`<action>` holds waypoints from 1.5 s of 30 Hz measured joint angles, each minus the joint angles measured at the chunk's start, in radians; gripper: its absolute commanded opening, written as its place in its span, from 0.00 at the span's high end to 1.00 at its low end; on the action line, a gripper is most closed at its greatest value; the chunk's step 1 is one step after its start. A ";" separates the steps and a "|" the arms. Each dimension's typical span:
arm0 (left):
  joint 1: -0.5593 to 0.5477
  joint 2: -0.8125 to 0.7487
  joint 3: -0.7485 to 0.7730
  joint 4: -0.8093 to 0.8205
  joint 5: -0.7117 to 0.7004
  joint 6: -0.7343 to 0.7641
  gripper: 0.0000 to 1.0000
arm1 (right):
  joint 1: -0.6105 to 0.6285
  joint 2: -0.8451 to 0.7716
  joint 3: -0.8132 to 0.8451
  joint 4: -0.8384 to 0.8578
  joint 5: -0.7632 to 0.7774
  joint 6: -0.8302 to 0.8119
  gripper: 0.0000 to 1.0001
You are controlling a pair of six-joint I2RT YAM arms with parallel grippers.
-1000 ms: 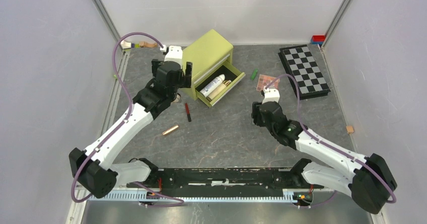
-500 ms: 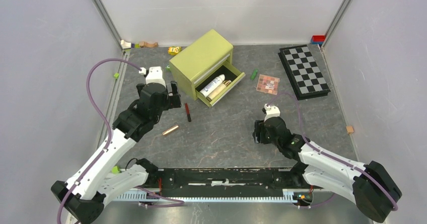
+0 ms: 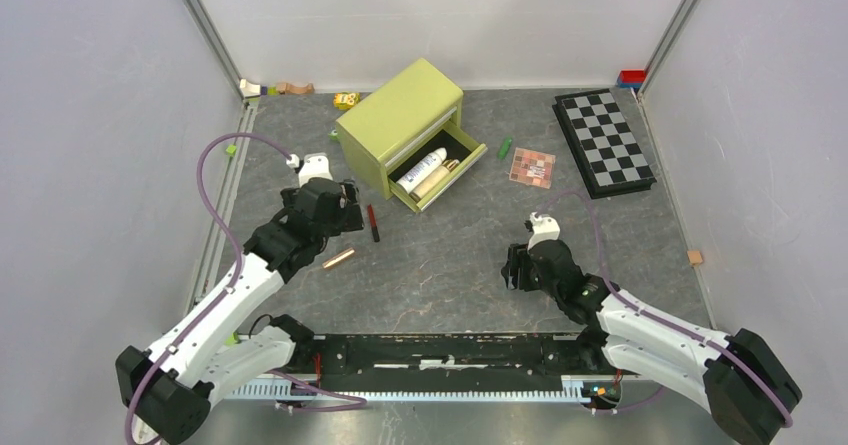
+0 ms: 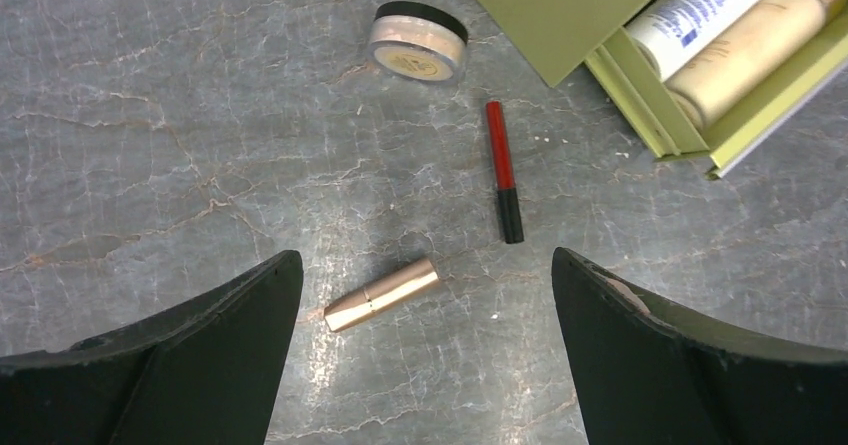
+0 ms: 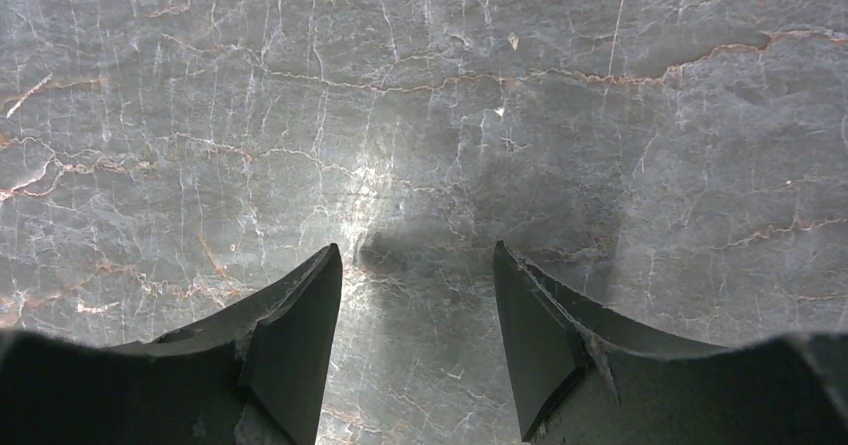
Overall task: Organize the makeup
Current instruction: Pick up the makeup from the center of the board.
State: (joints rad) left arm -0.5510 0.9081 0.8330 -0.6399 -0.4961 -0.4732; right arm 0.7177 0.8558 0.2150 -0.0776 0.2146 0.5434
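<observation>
My left gripper (image 4: 425, 261) is open, hovering over the rose-gold tube (image 4: 382, 294) that lies on the table between its fingers. Beyond it lie the red-black pencil (image 4: 504, 171) and a round tan compact (image 4: 418, 42). In the top view the left gripper (image 3: 345, 213) is just beyond the tube (image 3: 339, 258) and left of the pencil (image 3: 373, 222). The green box's open drawer (image 3: 470, 155) holds a white bottle (image 3: 422, 168) and a tan bottle (image 3: 433, 179). A green stick (image 3: 505, 147) and the eyeshadow palette (image 3: 531, 167) lie to its right. My right gripper (image 5: 415, 255) is open over bare table.
The green box (image 3: 400, 117) stands at the back centre. The chequered board (image 3: 603, 142) lies at the back right. Toy blocks (image 3: 290, 88) sit along the back wall, one (image 3: 695, 257) near the right wall. Walls close in left, right and back.
My left arm has pulled back from beside the green box, toward the near side, and now hovers over the rose-gold tube. The right arm has drawn back toward its base, away from the palette.
</observation>
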 measured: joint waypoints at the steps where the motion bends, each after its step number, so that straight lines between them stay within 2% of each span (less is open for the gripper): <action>1: 0.008 0.005 -0.012 0.011 0.002 -0.002 0.00 | 0.000 0.000 -0.006 0.013 0.001 -0.001 0.36; 14: 0.152 0.247 -0.036 0.243 0.066 0.022 0.00 | 0.000 0.016 -0.073 0.172 0.019 -0.053 0.36; 23: 0.290 0.411 -0.034 0.435 0.222 0.105 0.00 | 0.000 0.063 -0.111 0.315 0.012 -0.071 0.36; 30: 0.329 0.489 -0.030 0.498 0.293 0.161 0.00 | 0.000 0.101 -0.111 0.363 0.009 -0.078 0.36; 45: 0.396 0.660 0.014 0.586 0.420 0.166 0.01 | 0.000 0.142 -0.105 0.402 0.003 -0.082 0.36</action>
State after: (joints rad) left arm -0.1547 1.5677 0.8467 -0.0536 -0.0761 -0.3077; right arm 0.7177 0.9974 0.1101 0.3244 0.2176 0.4614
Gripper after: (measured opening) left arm 0.997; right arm 0.640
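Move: The powder jar, the makeup to pick up, stands on edge on the table about 13 cm ahead of the left gripper, 1 cm to its left and 14 cm below it. The red pencil is some 6 cm nearer and 6 cm to the right of the jar. The bronze tube lies almost under the gripper, 1 cm back and 2 cm left; the green cabinet's middle is 23 cm ahead and 12 cm right. From the right gripper the jar is about 19 cm ahead and 37 cm left. Bring the left gripper forward about 13 cm and down some 12 cm together, easing slightly left, away from the bronze tube and in over the powder jar. Keep the fingers wide open, tip them roughly 10 degrees further down, and straddle the jar from just above without closing. Let the right gripper creep about 2.5 cm forward and left, fingertips lifting a little. ##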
